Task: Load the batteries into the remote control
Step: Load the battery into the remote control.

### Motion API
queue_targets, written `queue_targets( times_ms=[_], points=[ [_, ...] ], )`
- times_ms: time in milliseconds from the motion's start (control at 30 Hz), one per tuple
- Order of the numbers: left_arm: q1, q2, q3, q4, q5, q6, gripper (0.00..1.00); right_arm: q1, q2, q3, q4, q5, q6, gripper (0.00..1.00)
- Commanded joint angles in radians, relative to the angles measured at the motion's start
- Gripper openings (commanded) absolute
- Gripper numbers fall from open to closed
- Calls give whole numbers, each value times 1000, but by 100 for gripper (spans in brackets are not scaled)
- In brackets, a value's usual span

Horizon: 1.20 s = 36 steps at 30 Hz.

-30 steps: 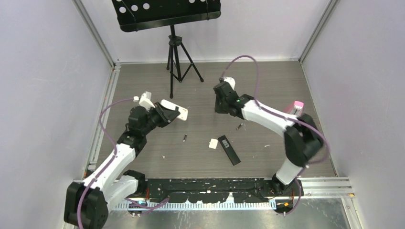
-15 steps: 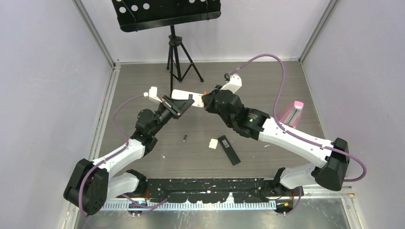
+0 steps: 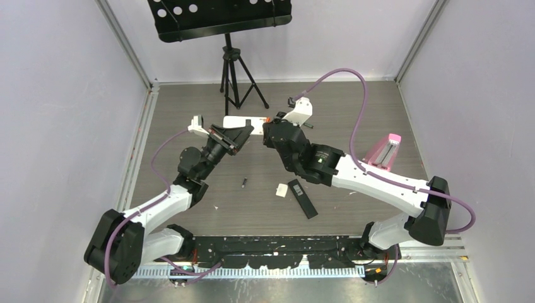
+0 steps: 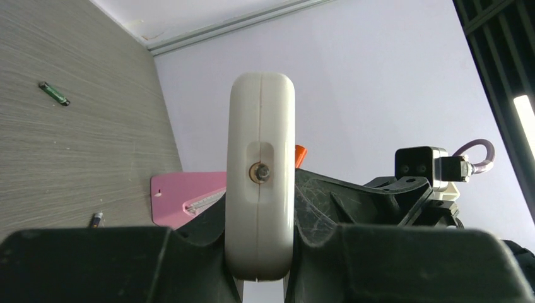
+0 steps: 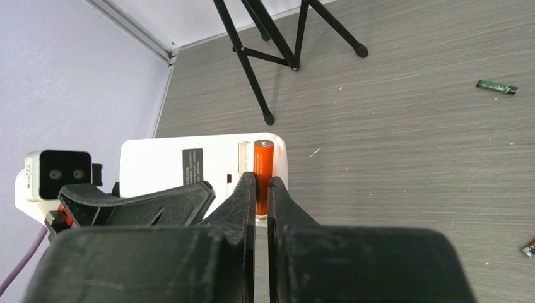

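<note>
My left gripper is shut on the white remote control and holds it above the table; the left wrist view shows the remote end-on between the jaws. My right gripper is shut on the orange battery. That battery lies along the open compartment at the end of the remote; I cannot tell whether it is seated. A green battery and a dark battery lie loose on the table. In the top view the right gripper meets the remote's end.
A black remote and a small white cover lie near the table's middle. A music stand's tripod stands at the back. A pink object sits at the right. Another battery lies by the right wrist view's edge.
The right arm swung left with the orange battery and met the remote's end. The left arm lifted the remote up and to the right; over the last half second both shifted slightly left.
</note>
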Motion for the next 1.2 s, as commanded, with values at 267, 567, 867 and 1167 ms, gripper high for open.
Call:
queue_targets(
  times_ms=[267, 567, 867, 1167],
  points=[
    [-5, -4, -4, 107, -2, -41, 0, 5, 37, 64, 107, 43, -50, 1],
    [-5, 48, -1, 190, 0, -102, 0, 7, 65, 86, 54, 7, -60, 4],
    [-5, 43, 13, 200, -11, -110, 0, 8, 63, 121, -43, -19, -51, 19],
    [-5, 43, 10, 206, -12, -114, 0, 7, 74, 163, -80, -11, -58, 31]
  ],
)
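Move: The right hand holds the orange battery and has the open battery slot, at the remote's right end, about 2 cm ahead and 1 cm to its left, nearly level. On the table some 29 cm below this hand, a green battery lies about 14 cm ahead and 15 cm right, and the music stand's nearest foot stands roughly 13 cm ahead and 15 cm left. From the left hand, which holds the remote, the slot lies about 4 cm right and 1 cm ahead, level. The right hand eases the held battery about 1 cm forward and slightly up, then some 1.5 cm left with a dip of about 1 cm into the remote's left-hand slot, before opening its fingers to let go and drawing about 1 cm up and slightly back, the fingertips still astride the battery's lower end. The left hand keeps its grip on the remote and holds it nearly still as the counterpart, turning it only some 5 degrees. ##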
